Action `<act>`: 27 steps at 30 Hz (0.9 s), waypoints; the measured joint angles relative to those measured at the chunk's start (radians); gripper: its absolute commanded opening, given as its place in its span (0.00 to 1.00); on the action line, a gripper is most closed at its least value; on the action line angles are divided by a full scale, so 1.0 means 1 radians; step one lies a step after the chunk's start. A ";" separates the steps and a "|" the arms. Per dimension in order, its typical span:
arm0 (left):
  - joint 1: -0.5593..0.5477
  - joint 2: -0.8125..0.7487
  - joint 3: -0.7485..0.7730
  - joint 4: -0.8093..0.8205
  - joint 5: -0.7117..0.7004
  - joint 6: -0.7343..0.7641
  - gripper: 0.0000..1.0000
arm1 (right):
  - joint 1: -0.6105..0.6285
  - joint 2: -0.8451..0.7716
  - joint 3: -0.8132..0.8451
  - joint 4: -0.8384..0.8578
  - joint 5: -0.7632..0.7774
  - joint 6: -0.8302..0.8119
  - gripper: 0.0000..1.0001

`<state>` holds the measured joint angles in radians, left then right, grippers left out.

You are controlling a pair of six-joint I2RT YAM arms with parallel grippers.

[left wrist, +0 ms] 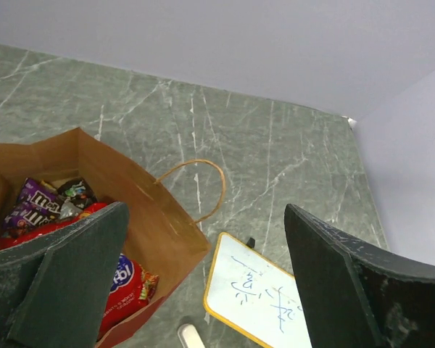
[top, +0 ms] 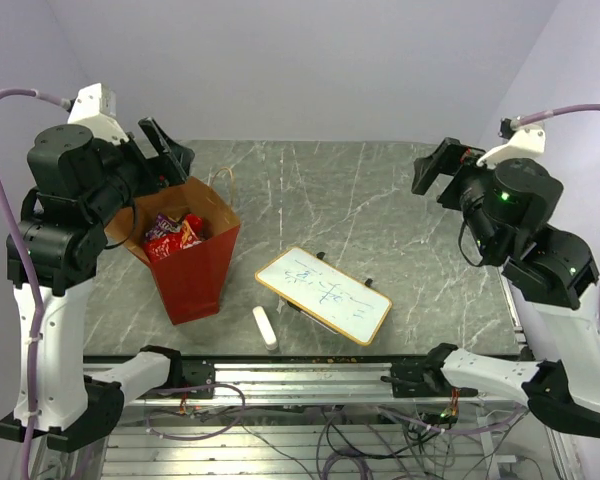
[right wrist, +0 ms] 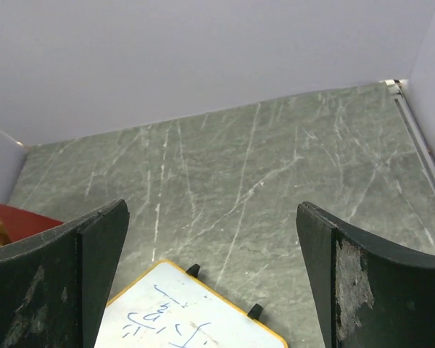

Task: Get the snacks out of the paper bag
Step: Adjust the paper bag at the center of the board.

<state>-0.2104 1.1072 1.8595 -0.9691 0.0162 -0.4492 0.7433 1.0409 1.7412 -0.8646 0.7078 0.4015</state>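
Note:
The red paper bag (top: 195,270) stands upright at the table's left, its brown inside (left wrist: 141,206) and a twine handle (left wrist: 203,174) showing. Inside lie the snacks: a large red-orange packet with blue lettering (left wrist: 127,286) and small purple candy packs (left wrist: 36,203); from above they show as a red and purple heap (top: 172,235). My left gripper (top: 170,150) hangs open above the bag's back edge, holding nothing. In its wrist view the left gripper (left wrist: 206,239) frames the bag's right wall. High at the right, away from the bag, my right gripper (top: 440,165) is open and empty, its fingers (right wrist: 362,283) wide apart.
A white whiteboard with a yellow rim (top: 323,294) lies at the table's middle, blue writing on it. A small white eraser stick (top: 265,327) lies near the front edge, right of the bag. Grey marble table (top: 380,200) runs to purple walls behind and at the right.

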 measured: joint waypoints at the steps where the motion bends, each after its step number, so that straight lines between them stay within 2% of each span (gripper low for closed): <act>1: 0.002 -0.006 -0.008 0.001 -0.010 0.002 0.99 | -0.018 0.005 -0.005 0.000 -0.012 0.002 1.00; 10: 0.017 -0.085 -0.064 0.013 -0.093 0.024 0.99 | -0.171 0.083 -0.037 0.003 -0.116 0.028 1.00; 19: 0.031 -0.189 -0.106 0.038 -0.169 0.028 0.99 | -0.269 0.083 -0.201 0.090 -0.278 0.107 1.00; 27: 0.036 -0.224 -0.100 0.037 -0.180 0.026 0.98 | -0.301 0.174 -0.238 0.248 -0.546 0.201 1.00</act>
<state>-0.1745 0.8833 1.7596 -0.9321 -0.1635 -0.4229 0.4419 1.2144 1.5028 -0.6167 0.1616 0.6025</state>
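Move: The paper bag's middle lies only about 5 cm to the left hand's left, some 4 cm nearer the base and roughly 30 cm below. From the right hand, the bag is about 45 cm to the left, 2 cm nearer the base and 30 cm below. The whiteboard lies about 14 cm to the right hand's left and 10 cm back, the white eraser roughly 27 cm left and 14 cm back, both well below. The paper bag is approached from its right by the open right hand, which goes forward and down about 10 cm each, then swings left late on, its fingers tipping down and turning counter-clockwise. The open left hand, above the bag, draws back and left about 5 cm each way, rising slightly and turning counter-clockwise. Neither touches the bag. ##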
